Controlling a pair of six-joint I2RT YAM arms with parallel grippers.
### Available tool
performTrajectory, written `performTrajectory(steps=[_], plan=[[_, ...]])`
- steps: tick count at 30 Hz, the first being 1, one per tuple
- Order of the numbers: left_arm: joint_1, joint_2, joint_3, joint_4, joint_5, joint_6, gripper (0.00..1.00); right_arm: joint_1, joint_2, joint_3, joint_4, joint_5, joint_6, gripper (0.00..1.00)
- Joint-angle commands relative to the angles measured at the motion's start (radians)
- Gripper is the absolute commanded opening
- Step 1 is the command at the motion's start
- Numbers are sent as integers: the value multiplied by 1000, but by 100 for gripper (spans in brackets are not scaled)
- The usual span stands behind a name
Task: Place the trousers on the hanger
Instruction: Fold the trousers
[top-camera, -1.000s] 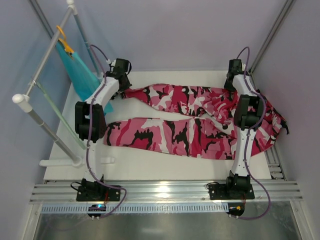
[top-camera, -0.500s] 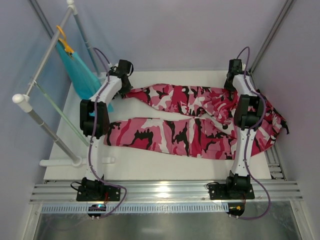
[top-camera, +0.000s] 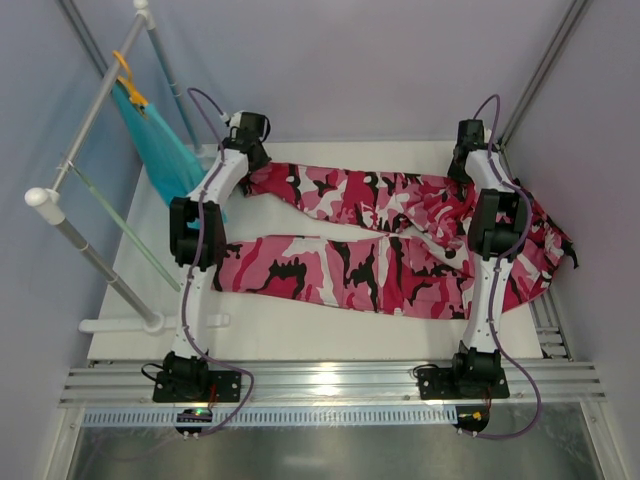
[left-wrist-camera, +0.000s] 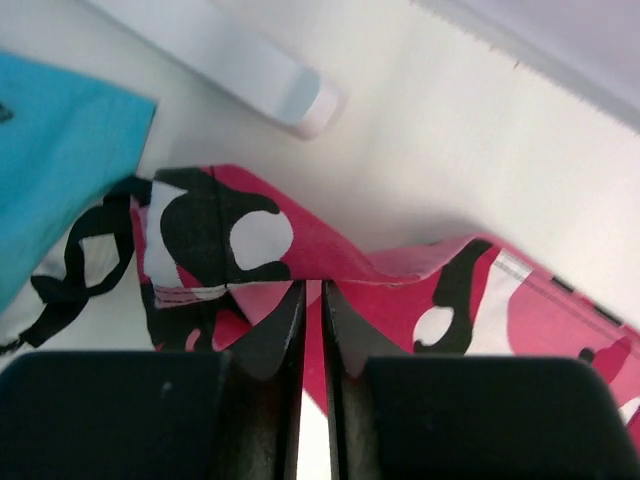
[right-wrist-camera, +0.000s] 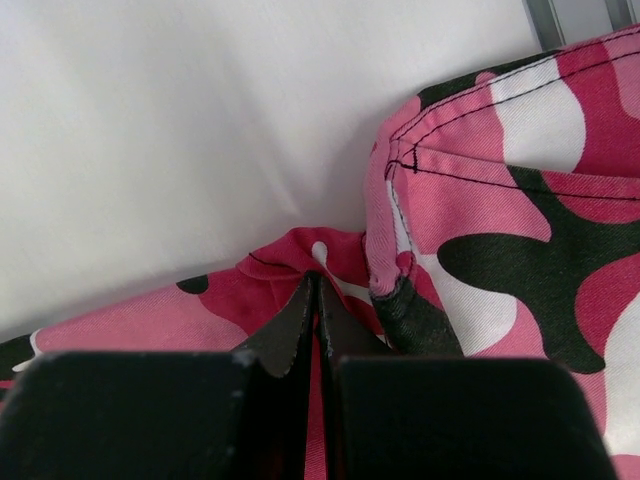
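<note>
The pink camouflage trousers (top-camera: 380, 230) lie spread across the white table, legs pointing left and waist at the right. My left gripper (top-camera: 248, 150) is at the end of the far leg, and in the left wrist view its jaws (left-wrist-camera: 312, 290) are shut on the folded hem of the trousers (left-wrist-camera: 400, 300). My right gripper (top-camera: 465, 160) is at the far edge of the waist, shut (right-wrist-camera: 318, 280) on a raised fold of the trousers (right-wrist-camera: 500, 250). The thin mint-green hanger (top-camera: 125, 228) hangs from the rack at the left, apart from both grippers.
A white tube rack (top-camera: 90, 110) stands along the left side, with a teal garment (top-camera: 165, 150) on an orange hanger (top-camera: 128, 80). The teal cloth (left-wrist-camera: 50, 150) and a white rack foot (left-wrist-camera: 250, 60) lie close to my left gripper. Walls close in at the back.
My left arm has moved toward the back and slightly right, pulling the end of the far trouser leg with it. The right arm has held still.
</note>
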Motion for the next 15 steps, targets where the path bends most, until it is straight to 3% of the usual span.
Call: performTrajectory(steps=[1, 6, 10, 15], plan=[[6, -33, 39, 154, -55, 46, 11, -8, -67, -12, 33, -5, 15, 4], [0, -122, -45, 147, -104, 71, 34, -7, -88, -45, 39, -20, 22, 4], [-17, -290, -313, 229, -126, 77, 47, -7, -93, -52, 34, -31, 35, 4], [-22, -323, -424, 222, -115, 46, 49, -7, -107, -66, 39, -44, 42, 4]])
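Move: The left fingers hold the end of the far trouser leg just above the table; its middle lies about 3 cm left of them, level and 2 cm lower. The rack's foot bar ends roughly 7 cm straight ahead, the teal garment's hem hangs some 14 cm left and 8 back, and the near leg's end lies about 26 cm back and 10 left. From the right hand, the far leg's end is some 60 cm left, about level. Forward a last 1.5 cm while rising, the left hand then turns back, drawing about 6 cm towards its base and slightly left, still climbing to some 3 cm higher. Its fingers spread to about half open from the start of this, letting go of the leg end. The right hand keeps its pinch on the bunched cloth by the crotch and hardly shifts. ##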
